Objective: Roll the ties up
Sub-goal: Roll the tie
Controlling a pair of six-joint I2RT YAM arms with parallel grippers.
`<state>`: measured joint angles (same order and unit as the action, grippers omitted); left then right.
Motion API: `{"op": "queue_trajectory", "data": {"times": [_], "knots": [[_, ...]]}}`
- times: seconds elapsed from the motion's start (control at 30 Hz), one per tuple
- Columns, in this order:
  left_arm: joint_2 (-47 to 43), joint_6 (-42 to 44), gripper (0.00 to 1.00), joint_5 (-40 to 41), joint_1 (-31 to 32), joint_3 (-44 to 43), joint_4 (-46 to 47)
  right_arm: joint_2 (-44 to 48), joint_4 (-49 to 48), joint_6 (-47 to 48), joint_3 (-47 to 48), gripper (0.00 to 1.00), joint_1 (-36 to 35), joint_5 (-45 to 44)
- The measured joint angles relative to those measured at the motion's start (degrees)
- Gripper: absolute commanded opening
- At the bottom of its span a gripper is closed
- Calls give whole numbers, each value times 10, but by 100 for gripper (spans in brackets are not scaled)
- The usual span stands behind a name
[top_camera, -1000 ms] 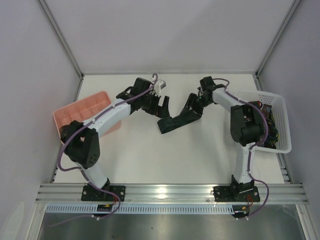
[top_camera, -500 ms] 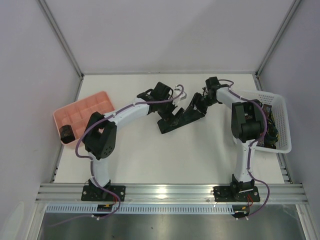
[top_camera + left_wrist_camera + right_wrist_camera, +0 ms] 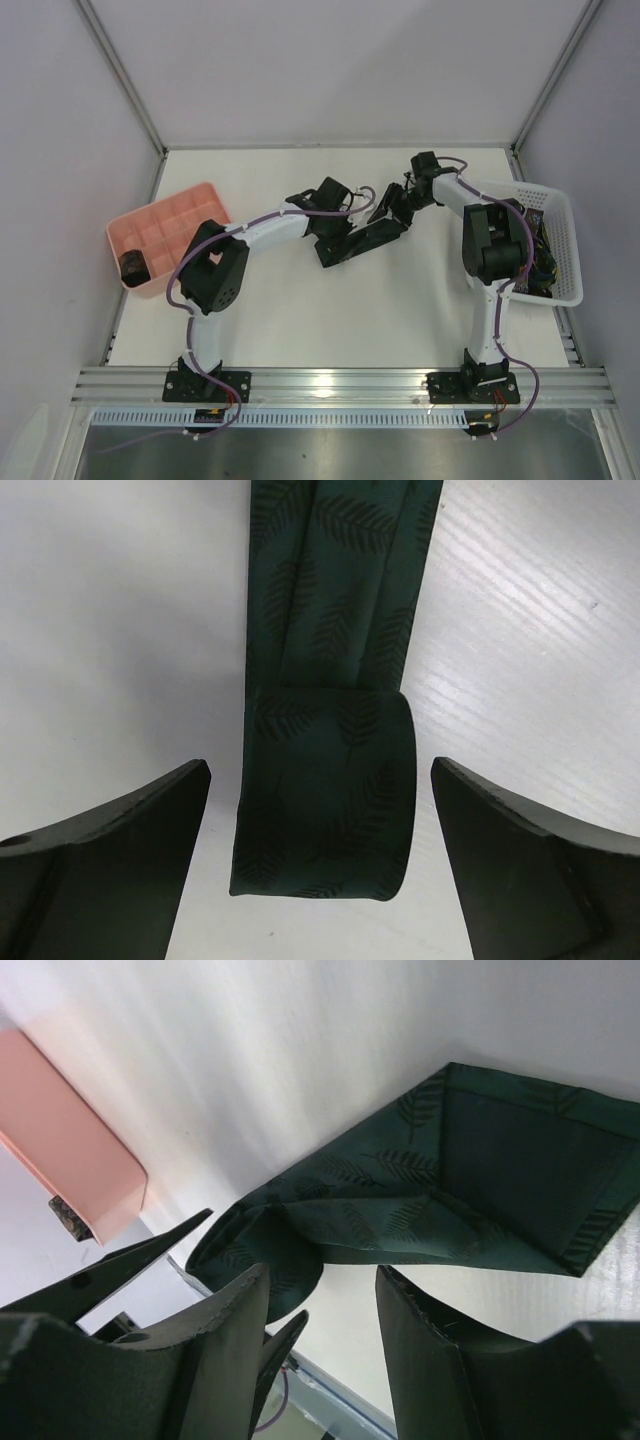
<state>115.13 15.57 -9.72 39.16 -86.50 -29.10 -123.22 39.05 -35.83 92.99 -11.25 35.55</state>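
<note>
A dark green leaf-patterned tie (image 3: pixel 372 236) lies slantwise on the white table mid-scene. Its left end is folded back on itself (image 3: pixel 322 810) and sits flat between the fingers of my left gripper (image 3: pixel 320 772), which is wide open and touches nothing. My right gripper (image 3: pixel 322 1295) hovers open over the tie's broad pointed end (image 3: pixel 470 1185), with bare table between its fingers. From above, the left gripper (image 3: pixel 338 240) and the right gripper (image 3: pixel 386 212) stand at opposite ends of the tie. A small dark rolled coil (image 3: pixel 133 266) rests in the pink tray.
The pink compartment tray (image 3: pixel 170 215) stands at the left edge. A white lattice basket (image 3: pixel 562 240) with more dark ties sits at the right edge. The left gripper's fingers (image 3: pixel 150 1260) show in the right wrist view, close to the right fingers.
The left arm has brought its open gripper down around the tie's folded end. The right gripper has stayed at the wide end and narrowed slightly.
</note>
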Motion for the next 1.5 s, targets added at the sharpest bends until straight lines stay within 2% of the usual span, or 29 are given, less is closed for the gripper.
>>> {"op": "queue_trajectory", "data": {"times": [0.4,0.6,0.7,0.77,0.83,1.03,1.23,1.5], "knots": [[19,0,96,29,1,7,20,-6,-3,-7,21,49,-24,4],[44,0,91,25,1,7,17,-21,-4,-18,33,40,-34,3],[45,0,82,23,1,7,17,-28,-5,-24,33,33,-38,-3],[45,-1,70,23,1,7,17,-34,-5,-30,33,27,-40,-11],[45,0,61,24,1,7,17,-40,-4,-33,33,25,-41,-22],[45,0,60,25,0,7,16,-57,5,-37,33,23,-41,-64],[36,0,57,24,0,22,29,-60,16,-45,36,22,-40,-75],[1,2,57,18,0,63,42,-62,24,-44,40,22,-37,-79]]}}
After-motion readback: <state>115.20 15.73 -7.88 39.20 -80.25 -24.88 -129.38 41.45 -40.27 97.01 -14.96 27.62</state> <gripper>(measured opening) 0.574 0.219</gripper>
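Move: The tie's rolled end lies just under the open left hand, some 5 cm below and about 2 cm to its left, 1 cm back. The flat stretch the right hand goes for is about 5 cm below that hand, 2 cm left and 1 cm back; from the right hand, the loose end is some 3 cm right and 2 cm back, and the rolled end about 13 cm left and 6 cm back. The left fingers close on both sides of the tie's rolled end after sinking nearly 4 cm astride it, then ease back, left and slightly up, about 1 cm each, with the grip kept. The right hand slides 3 cm left above the flat part, then drops about 4 cm while drifting back right, tips pressing the cloth down as they narrow, and stays there. ##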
